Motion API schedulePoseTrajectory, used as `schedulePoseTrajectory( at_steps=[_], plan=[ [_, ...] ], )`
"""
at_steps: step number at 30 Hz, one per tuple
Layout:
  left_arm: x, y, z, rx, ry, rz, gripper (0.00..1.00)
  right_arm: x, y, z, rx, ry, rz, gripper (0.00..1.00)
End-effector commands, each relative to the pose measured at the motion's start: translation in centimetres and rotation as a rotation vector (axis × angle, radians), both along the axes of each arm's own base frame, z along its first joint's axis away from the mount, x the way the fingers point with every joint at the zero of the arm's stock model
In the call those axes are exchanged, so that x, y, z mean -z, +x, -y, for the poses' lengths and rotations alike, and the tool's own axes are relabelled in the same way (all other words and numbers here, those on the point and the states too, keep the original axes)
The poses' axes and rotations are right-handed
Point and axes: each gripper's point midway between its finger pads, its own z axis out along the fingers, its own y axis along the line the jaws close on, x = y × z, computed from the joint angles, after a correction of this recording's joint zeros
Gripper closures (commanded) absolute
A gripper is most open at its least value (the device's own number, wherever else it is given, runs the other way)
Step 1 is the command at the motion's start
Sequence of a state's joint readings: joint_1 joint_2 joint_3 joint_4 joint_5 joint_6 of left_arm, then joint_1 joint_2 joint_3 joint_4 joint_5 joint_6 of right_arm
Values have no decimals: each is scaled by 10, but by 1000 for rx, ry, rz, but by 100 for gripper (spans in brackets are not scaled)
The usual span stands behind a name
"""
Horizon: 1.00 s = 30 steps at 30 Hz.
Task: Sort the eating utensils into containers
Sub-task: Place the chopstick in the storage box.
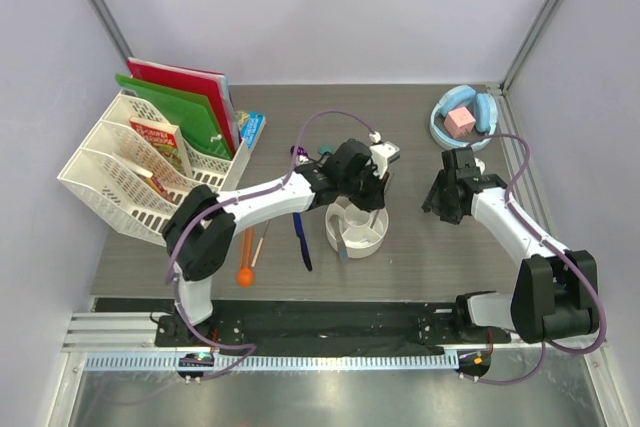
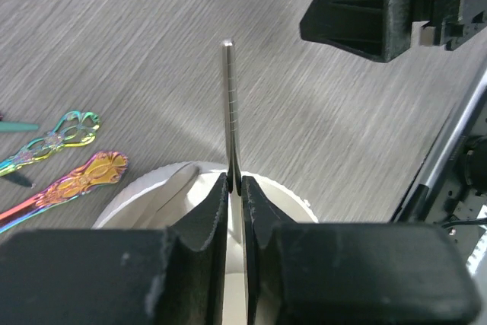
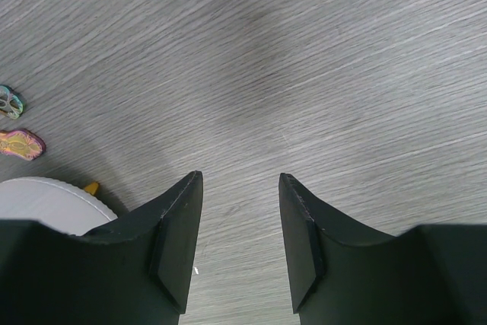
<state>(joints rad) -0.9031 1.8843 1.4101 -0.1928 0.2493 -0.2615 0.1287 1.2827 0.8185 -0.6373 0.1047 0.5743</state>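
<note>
My left gripper point(image 2: 234, 182) hangs over the white compartment cup point(image 2: 144, 185) and is shut on a slim silver utensil point(image 2: 229, 104), whose ridged handle sticks out beyond the fingertips. From the top view, the left gripper point(image 1: 372, 192) sits just above the cup point(image 1: 336, 239). An iridescent handle point(image 2: 61, 135) and a gold handle point(image 2: 85, 179) lie left of the cup. An orange spoon point(image 1: 246, 259) and a dark blue knife point(image 1: 301, 242) lie on the table left of the cup. My right gripper point(image 3: 240, 180) is open over bare table, right of the cup point(image 3: 46, 197).
A white lattice file rack point(image 1: 120, 172) with books and folders stands at the back left. A light blue bowl point(image 1: 440, 127) with a pink cube sits at the back right. The right gripper's black body point(image 2: 388, 5) shows beyond the silver utensil.
</note>
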Motion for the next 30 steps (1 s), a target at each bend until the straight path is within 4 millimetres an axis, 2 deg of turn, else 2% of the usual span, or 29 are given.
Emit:
schedulePoseTrajectory(
  at_steps=[1,6,14,17,20,21,24,25,28,30],
  plan=[
    [-23,2,-8,-24,-18,45,87,-1,1,-1,-5,10,14,49],
    [-24,1,-12,-28,-8,54,76,0,0,-1,-1,15,12,50],
    [-27,2,-18,-29,8,74,69,0,1,-3,5,23,14,50],
    [-35,5,-21,-45,9,98,67,1,0,-3,7,25,12,50],
    [-54,20,-34,-136,23,164,54,0,0,-2,11,19,18,50],
    [-66,25,-41,-169,17,186,51,1,-1,-1,16,19,15,49],
    [-78,52,-78,-338,23,199,46,1,-2,-1,23,22,17,50],
    [-91,55,-91,-377,-3,202,46,1,-2,-1,27,23,17,49],
    [-95,68,-134,-497,14,178,45,3,-2,-2,27,27,17,49],
    [-75,64,-164,-551,96,145,45,4,-3,-2,30,31,15,49]
  ],
)
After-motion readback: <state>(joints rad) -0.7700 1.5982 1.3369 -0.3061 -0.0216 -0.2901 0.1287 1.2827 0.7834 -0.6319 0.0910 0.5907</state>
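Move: The left hand holds the chopstick at the right rear rim of the storage box, whose middle lies about 5 cm left of that hand, 5 cm back and 8 cm below. On the table, the blue knife lies some 18 cm left and 7 cm back; the rainbow-handled spoon is about 15 cm left and 5 cm ahead. From the right hand the box is roughly 18 cm left and 2 cm back. The left hand opens, releasing the chopstick, then swings about 10 cm left, rising 8 cm and easing forward. ##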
